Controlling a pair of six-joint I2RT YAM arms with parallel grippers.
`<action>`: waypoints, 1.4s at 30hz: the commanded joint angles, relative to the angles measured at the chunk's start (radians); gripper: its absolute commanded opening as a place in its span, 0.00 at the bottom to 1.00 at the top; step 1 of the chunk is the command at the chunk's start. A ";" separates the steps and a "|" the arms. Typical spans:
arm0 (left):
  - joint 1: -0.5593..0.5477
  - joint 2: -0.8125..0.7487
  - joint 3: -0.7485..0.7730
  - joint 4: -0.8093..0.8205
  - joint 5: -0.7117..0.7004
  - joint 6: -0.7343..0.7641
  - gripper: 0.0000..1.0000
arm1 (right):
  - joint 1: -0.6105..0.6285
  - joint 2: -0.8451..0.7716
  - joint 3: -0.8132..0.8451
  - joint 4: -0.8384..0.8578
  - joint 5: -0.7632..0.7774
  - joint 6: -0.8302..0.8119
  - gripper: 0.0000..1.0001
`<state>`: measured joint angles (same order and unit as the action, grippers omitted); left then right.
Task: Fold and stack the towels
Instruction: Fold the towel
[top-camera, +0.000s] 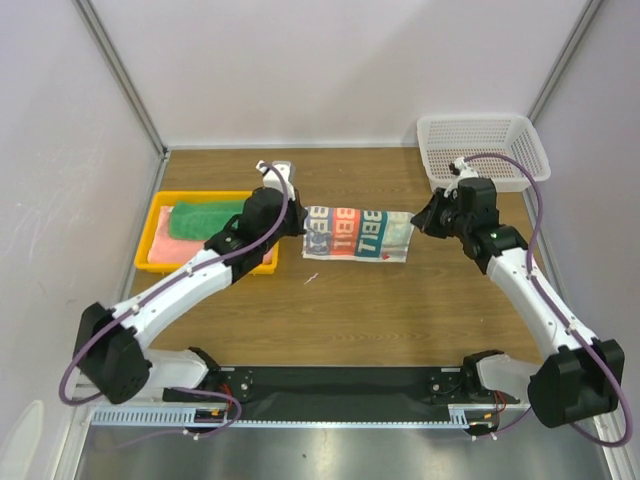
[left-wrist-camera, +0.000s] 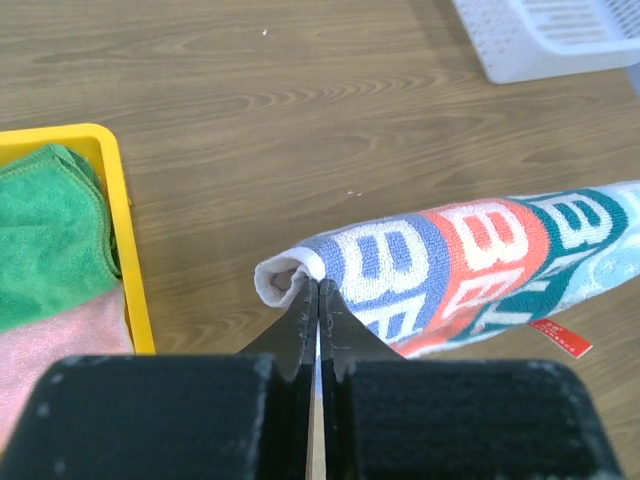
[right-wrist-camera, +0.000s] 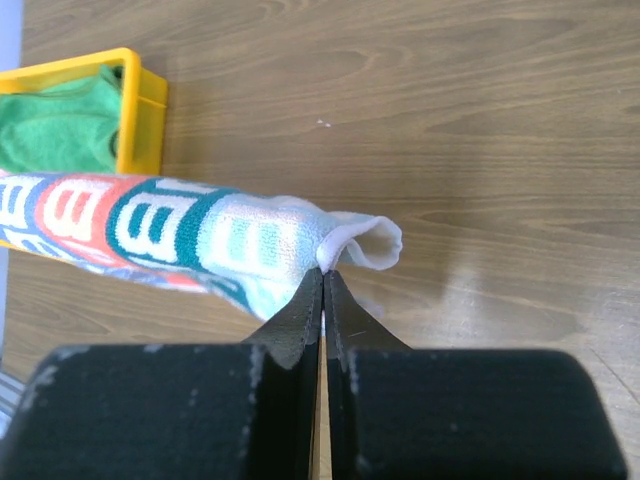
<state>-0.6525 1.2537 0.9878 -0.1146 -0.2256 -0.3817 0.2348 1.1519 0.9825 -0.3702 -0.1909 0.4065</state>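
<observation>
The white-and-teal patterned towel (top-camera: 357, 234) with white letters on blue, red-orange and teal bands hangs stretched between my two grippers above the table's middle. My left gripper (top-camera: 298, 222) is shut on its left corner; in the left wrist view the towel (left-wrist-camera: 480, 270) runs right from the pinching gripper (left-wrist-camera: 318, 283). My right gripper (top-camera: 420, 222) is shut on the right corner; the right wrist view has the towel (right-wrist-camera: 170, 230) running left from that gripper (right-wrist-camera: 323, 270). The green towel (top-camera: 205, 218) lies on the salmon-pink towel (top-camera: 165, 247) in the yellow tray (top-camera: 150, 262).
A white mesh basket (top-camera: 482, 148) stands at the back right. The yellow tray sits at the left, close under my left arm. Grey walls close in the table on the left, right and back.
</observation>
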 joint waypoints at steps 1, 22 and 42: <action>0.022 0.076 0.067 0.029 -0.011 0.030 0.00 | -0.014 0.063 0.034 0.062 -0.007 -0.011 0.00; 0.025 0.172 -0.238 0.400 0.011 0.063 0.00 | -0.037 0.192 -0.154 0.318 -0.110 -0.094 0.00; -0.254 -0.161 -0.497 0.003 -0.054 -0.204 0.53 | -0.011 -0.106 -0.435 -0.094 -0.111 0.084 0.38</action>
<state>-0.8921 1.1423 0.4999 -0.0151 -0.2832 -0.5106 0.2207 1.0424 0.5438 -0.3836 -0.2729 0.4622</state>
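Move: Both hands still grip the last towel by its upper corners, and it hangs between them. The spot where it will be laid is centred about 5 cm back of the left hand, 13 cm to its right and 21 cm down; from the right hand, some 4 cm back, 12 cm left and 20 cm down. The yellow box lies about 7 cm ahead of the left hand and 22 cm left; the white basket roughly 27 cm ahead of the right hand and 19 cm right. Forward first, both arms together, swinging the hanging towel out about 8 cm while sinking slightly; then they reverse and draw the held edge back nearly 20 cm and down towards the table to lay it over the lower part. The wrists tip further down, the right one some 20 degrees, and at the very end both grippers begin to open at the towel's near corners. ##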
